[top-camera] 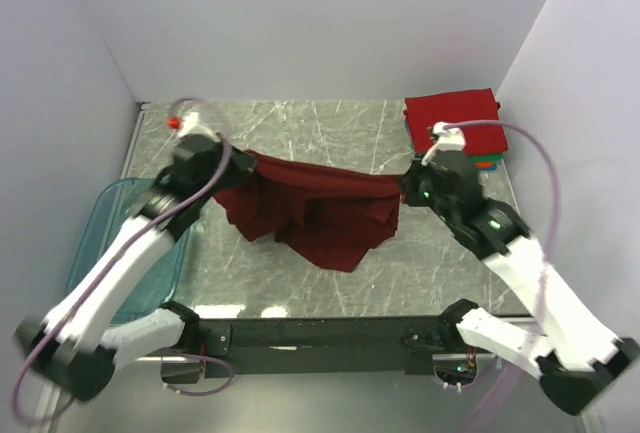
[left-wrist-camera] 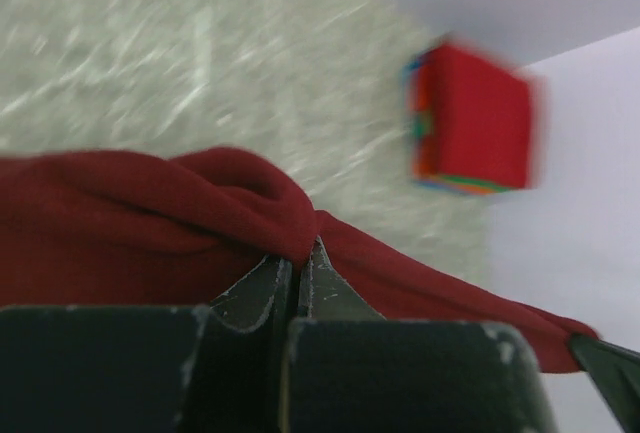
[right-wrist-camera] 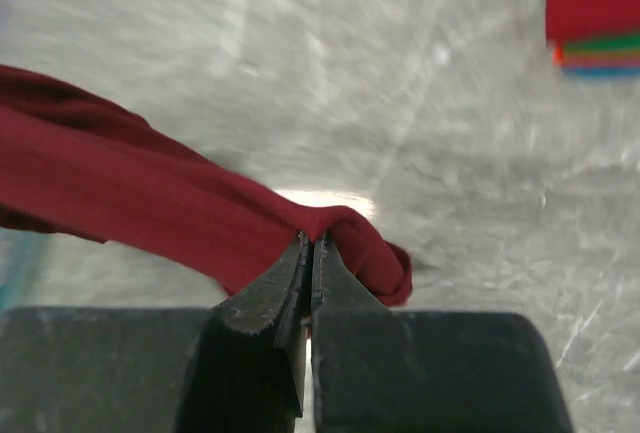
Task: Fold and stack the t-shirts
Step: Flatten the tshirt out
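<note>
A dark maroon t-shirt (top-camera: 325,208) hangs stretched between my two grippers over the middle of the marble table, its lower part drooping toward the near edge. My left gripper (top-camera: 237,161) is shut on the shirt's left end (left-wrist-camera: 250,203). At the right end (right-wrist-camera: 330,238) my right gripper (top-camera: 405,185) is shut on the cloth. In each wrist view the jaws meet with a fold of maroon cloth pinched at the tips. A stack of folded t-shirts (top-camera: 452,118) sits at the far right corner, bright red on top, with green, orange and blue edges showing (right-wrist-camera: 600,53).
A translucent teal bin (top-camera: 120,243) stands at the table's left side, partly under my left arm. White walls close in the table on the left, back and right. The black base rail (top-camera: 330,333) runs along the near edge.
</note>
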Robot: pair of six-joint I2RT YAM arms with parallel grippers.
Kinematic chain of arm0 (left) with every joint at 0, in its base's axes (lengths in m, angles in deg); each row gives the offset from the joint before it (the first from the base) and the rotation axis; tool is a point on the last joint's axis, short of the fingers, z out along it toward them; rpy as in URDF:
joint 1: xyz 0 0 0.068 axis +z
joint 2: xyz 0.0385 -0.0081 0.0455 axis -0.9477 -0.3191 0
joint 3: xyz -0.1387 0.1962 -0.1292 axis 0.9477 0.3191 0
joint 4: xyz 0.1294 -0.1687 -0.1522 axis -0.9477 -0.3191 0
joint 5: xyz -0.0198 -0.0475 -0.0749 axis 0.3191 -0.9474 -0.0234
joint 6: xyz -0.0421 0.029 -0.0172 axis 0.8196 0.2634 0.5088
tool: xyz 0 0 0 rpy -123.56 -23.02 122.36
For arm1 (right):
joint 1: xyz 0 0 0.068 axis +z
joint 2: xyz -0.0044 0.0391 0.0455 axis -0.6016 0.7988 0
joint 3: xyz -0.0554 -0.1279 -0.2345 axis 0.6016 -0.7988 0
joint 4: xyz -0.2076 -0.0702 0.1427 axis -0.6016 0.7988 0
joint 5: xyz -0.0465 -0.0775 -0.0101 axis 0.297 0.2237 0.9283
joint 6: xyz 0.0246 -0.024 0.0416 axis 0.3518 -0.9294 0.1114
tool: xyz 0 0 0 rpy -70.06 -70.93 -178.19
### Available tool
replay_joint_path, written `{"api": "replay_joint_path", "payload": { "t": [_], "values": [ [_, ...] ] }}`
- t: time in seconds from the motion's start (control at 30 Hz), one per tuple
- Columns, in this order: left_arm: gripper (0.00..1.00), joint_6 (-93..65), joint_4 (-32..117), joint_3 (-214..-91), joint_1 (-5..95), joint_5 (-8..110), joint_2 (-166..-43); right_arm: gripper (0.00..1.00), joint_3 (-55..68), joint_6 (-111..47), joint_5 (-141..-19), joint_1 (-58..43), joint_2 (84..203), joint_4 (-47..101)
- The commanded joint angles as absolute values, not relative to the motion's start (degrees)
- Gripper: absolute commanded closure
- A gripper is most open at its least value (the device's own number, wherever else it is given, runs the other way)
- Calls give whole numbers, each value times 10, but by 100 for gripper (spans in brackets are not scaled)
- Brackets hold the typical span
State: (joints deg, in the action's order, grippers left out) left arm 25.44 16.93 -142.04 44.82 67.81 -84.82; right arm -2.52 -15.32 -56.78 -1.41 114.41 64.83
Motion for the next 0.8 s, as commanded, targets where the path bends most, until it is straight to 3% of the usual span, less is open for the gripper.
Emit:
{"api": "replay_joint_path", "payload": {
  "t": [0.0, 0.17, 0.5, 0.57, 0.6, 0.67, 0.7, 0.73, 0.77],
  "values": [
    [99, 253, 166, -1403, 455, 704, -944, 100, -108, -160, -675, -117, 1195, 576],
    [99, 230, 208, -1455, 470, 707, -1118, 100, -128, -183, -748, -192, 1297, 488],
    [98, 143, 205, -1710, 506, 664, -1412, 100, 74, -207, -727, -235, 1593, 513],
    [88, 128, 209, -1748, 506, 660, -1451, 98, 102, -218, -714, -235, 1638, 517],
    [73, 117, 210, -1769, 507, 661, -1462, 94, 124, -221, -697, -235, 1653, 518],
    [56, 110, 206, -1787, 509, 662, -1488, 84, 148, -224, -675, -237, 1693, 531],
    [42, 107, 203, -1802, 513, 659, -1495, 61, 173, -220, -663, -240, 1704, 541],
    [34, 106, 191, -1809, 514, 657, -1504, 56, 187, -215, -637, -239, 1724, 553],
    [19, 107, 187, -1813, 517, 657, -1505, 49, 195, -211, -631, -240, 1728, 569]
  ]
}}
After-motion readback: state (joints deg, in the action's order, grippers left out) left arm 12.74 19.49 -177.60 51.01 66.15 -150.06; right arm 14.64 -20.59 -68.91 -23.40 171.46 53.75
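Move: Both hands hold the t-shirt's far edge high, and the bare table where that edge goes lies about 22 cm ahead, 4 to the right and 23 below the left hand, and about 21 ahead, 3 right and 22 below the right. The shirt's hanging body is centred some 6 cm ahead, 13 right of the left hand. The folded stack is about 26 ahead, 17 right of the right hand; the bin is about 27 left, 4 back of the left hand. Both arms swing the held edge of the t-shirt down fast together, the left about 20 cm and the right rather less while easing forward, and the fingers tip some 25 degrees further down. Near the table they then sweep mainly forward, reaching about 20 cm ahead of their start in all and drawing the edge out past the trailing body, the right hand still sinking a little, and at the end both grippers open to let go of the cloth, the left wider. ##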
